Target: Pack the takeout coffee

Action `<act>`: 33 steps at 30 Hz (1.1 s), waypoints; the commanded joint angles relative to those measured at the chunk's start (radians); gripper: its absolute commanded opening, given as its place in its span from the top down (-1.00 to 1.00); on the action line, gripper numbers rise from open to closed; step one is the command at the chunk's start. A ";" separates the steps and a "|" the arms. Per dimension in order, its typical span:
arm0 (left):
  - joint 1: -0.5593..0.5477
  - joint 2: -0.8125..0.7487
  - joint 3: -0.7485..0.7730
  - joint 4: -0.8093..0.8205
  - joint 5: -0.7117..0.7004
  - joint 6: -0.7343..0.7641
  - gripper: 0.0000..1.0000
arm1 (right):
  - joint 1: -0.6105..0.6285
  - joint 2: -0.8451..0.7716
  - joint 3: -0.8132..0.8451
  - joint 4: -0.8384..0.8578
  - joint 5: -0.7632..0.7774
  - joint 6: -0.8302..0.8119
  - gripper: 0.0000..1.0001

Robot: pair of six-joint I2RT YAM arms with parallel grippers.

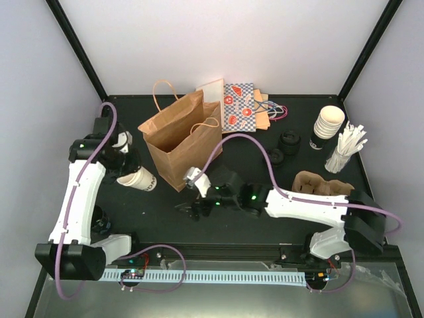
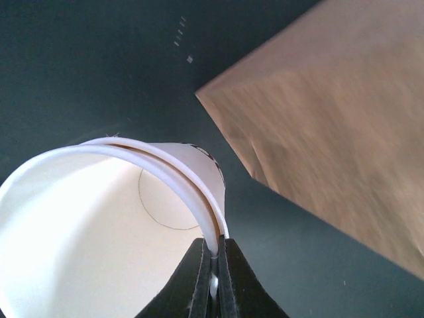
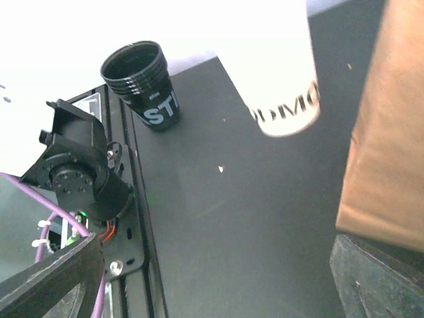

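The takeout coffee cup [image 1: 141, 179] is a white paper cup with dark lettering and no lid on it. It hangs tilted over the table, just left of the brown paper bag [image 1: 182, 139]. My left gripper [image 2: 215, 265] is shut on the cup's rim [image 2: 165, 175], where two nested rims show. In the right wrist view the cup [image 3: 281, 73] is at the top, with the bag [image 3: 391, 132] at the right edge. My right gripper [image 1: 191, 202] stands open, high over the table in front of the bag, with nothing between its fingers [image 3: 377, 278].
A stack of black cups [image 3: 142, 83] stands by the left arm's base. At the right are a stack of white cups [image 1: 328, 126], loose black lids [image 1: 288, 139], straws [image 1: 344, 149] and a cardboard carrier [image 1: 321, 183]. A patterned bag [image 1: 240, 106] lies behind the brown one.
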 commanded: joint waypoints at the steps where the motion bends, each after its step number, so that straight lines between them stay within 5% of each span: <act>1: -0.110 -0.032 0.008 -0.096 0.015 -0.059 0.97 | 0.041 0.085 0.120 0.065 0.063 -0.167 -0.88; 13: -0.200 -0.095 0.033 -0.169 0.052 -0.073 0.97 | 0.040 0.075 0.151 -0.124 0.141 -0.538 -1.00; 33: -0.211 -0.173 0.150 -0.259 0.215 -0.055 0.96 | 0.072 0.366 0.335 -0.007 0.106 -0.480 -0.93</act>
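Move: The left gripper already holds the white paper cups by their rims; their middle hangs about 3 cm right of its pads, 1 cm back and 5 cm lower. The empty right gripper is some 17 cm to its right, 10 cm back and about level. From the right gripper the cups are roughly 15 cm left, 9 cm ahead and 3 cm lower; the paper bag stands 19 cm straight ahead, the black cups 30 cm left and 4 cm back. Keep the left gripper shut on the rims and draw the white cups back about 8 cm and to the right, nearly as far, lifting once they near the right gripper. Meanwhile bring the open right gripper left to meet them, about 8 cm with a brief hesitation, rolling it some 25 degrees front side up and then sinking, so the jaws come around the cups' lower end without closing. ##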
